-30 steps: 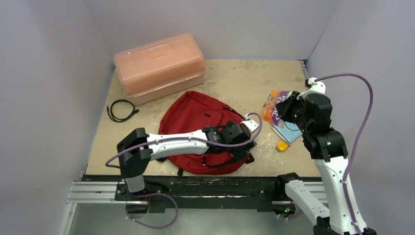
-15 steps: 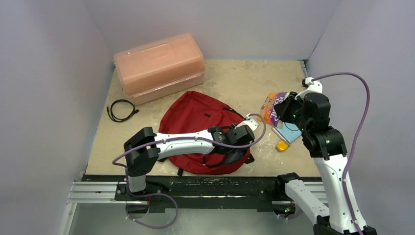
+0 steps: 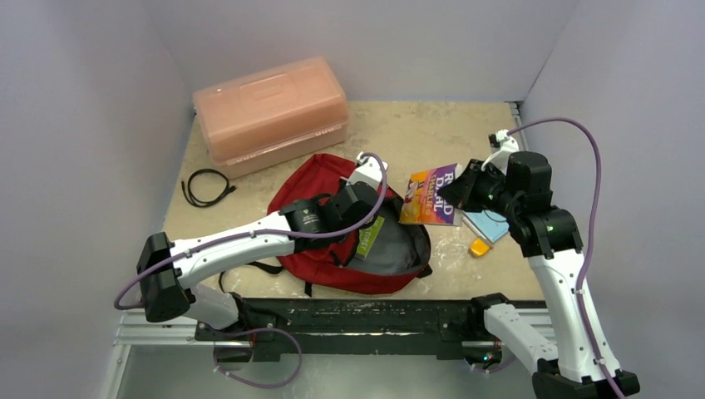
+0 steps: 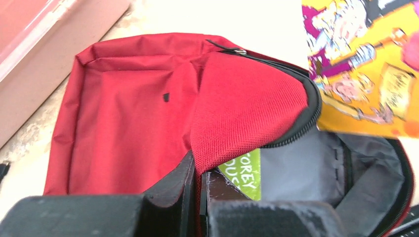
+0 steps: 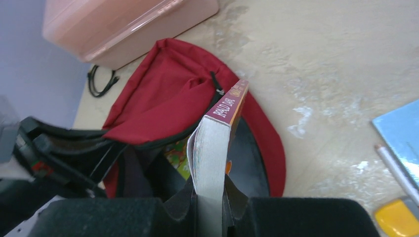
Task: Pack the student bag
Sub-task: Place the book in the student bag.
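The student bag (image 3: 320,195) (image 4: 128,103) (image 5: 163,96) is a dark red backpack lying in the middle of the table. My left gripper (image 3: 359,226) (image 4: 200,180) is shut on the edge of its zippered flap (image 4: 247,113) and holds it raised. The mouth gapes, showing the grey lining (image 3: 401,247) and a green book (image 3: 371,236) (image 4: 244,175) inside. My right gripper (image 3: 459,190) (image 5: 210,190) is shut on a colourful paperback book (image 3: 430,197) (image 5: 217,143) (image 4: 360,64), held just right of and above the opening.
A translucent orange-pink plastic box (image 3: 270,112) stands at the back left, with a coiled black cable (image 3: 206,186) in front of it. Right of the bag lie a blue notebook (image 3: 492,226) (image 5: 401,131), a pencil (image 5: 395,165) and a yellow eraser (image 3: 478,247).
My left gripper has shut on the bag's flap and pulled it up and back to the left, opening the bag. My right arm has carried the paperback leftward toward the opening.
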Controlling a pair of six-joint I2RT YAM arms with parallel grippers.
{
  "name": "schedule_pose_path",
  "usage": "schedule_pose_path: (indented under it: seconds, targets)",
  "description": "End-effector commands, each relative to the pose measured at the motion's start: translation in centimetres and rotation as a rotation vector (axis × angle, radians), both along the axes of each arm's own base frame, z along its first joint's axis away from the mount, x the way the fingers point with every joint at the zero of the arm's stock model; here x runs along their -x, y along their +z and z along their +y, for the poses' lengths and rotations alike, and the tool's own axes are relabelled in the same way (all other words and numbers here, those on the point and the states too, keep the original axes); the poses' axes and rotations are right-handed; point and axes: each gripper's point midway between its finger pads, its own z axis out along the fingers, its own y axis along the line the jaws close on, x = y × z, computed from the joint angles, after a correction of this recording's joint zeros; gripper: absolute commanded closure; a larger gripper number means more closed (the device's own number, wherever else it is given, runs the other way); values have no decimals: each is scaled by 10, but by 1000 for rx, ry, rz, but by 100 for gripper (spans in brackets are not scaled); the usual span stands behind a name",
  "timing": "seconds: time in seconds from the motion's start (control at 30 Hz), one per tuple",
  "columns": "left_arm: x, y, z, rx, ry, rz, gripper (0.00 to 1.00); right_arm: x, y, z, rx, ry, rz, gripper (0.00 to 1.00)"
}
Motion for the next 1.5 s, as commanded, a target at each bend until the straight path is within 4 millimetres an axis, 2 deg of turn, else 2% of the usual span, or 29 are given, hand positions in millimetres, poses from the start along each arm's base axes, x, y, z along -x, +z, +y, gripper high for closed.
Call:
schedule_pose_path:
  seconds: [0.0,0.13,0.27,0.43,0.53,0.63,0.8,0.97,1.2,1.27,1.47]
  targets:
    - [-13,19,17,85,71,-51,100,19,24,37,-152,196,3,100]
    - [-15,25,25,107,73,-48,100,36,12,54,-229,306,97,100]
    - [-15,27,22,118,56,-39,100,42,-9,43,-152,267,154,100]
    - [-9,28,13,142,5,-12,100,48,-45,46,-147,297,258,100]
    - [1,28,2,179,-65,24,100,38,-52,56,-252,264,242,100]
    - [11,28,-9,228,-133,60,100,22,-49,73,-448,235,215,100]
    - [26,30,-14,284,-171,122,100,1,-54,84,-649,184,209,100]
    - [36,29,-19,324,-193,167,100,-8,-59,85,-663,167,200,100]
    - [37,37,-25,346,-204,153,100,-20,-74,86,-737,94,168,100]
    - [35,38,-26,341,-203,150,100,-24,-73,90,-733,50,111,100]
    - [28,33,-27,300,-182,134,100,-24,-94,113,-738,-13,21,100]
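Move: The bag's open mouth is about 14 cm to the right hand's left, 4 cm back and 19 cm below its already pinched book. From the right hand, the blue book lies about 20 cm right and 8 cm ahead, the yellow item 15 cm right and 4 cm back, both about 27 cm below. From the left hand, already holding the flap, the mouth lies some 7 cm right, 5 cm back and 14 cm below. Right hand lowers its book 13 cm, leftward 10, into the bag's mouth; left keeps pinching the flap, easing back. ##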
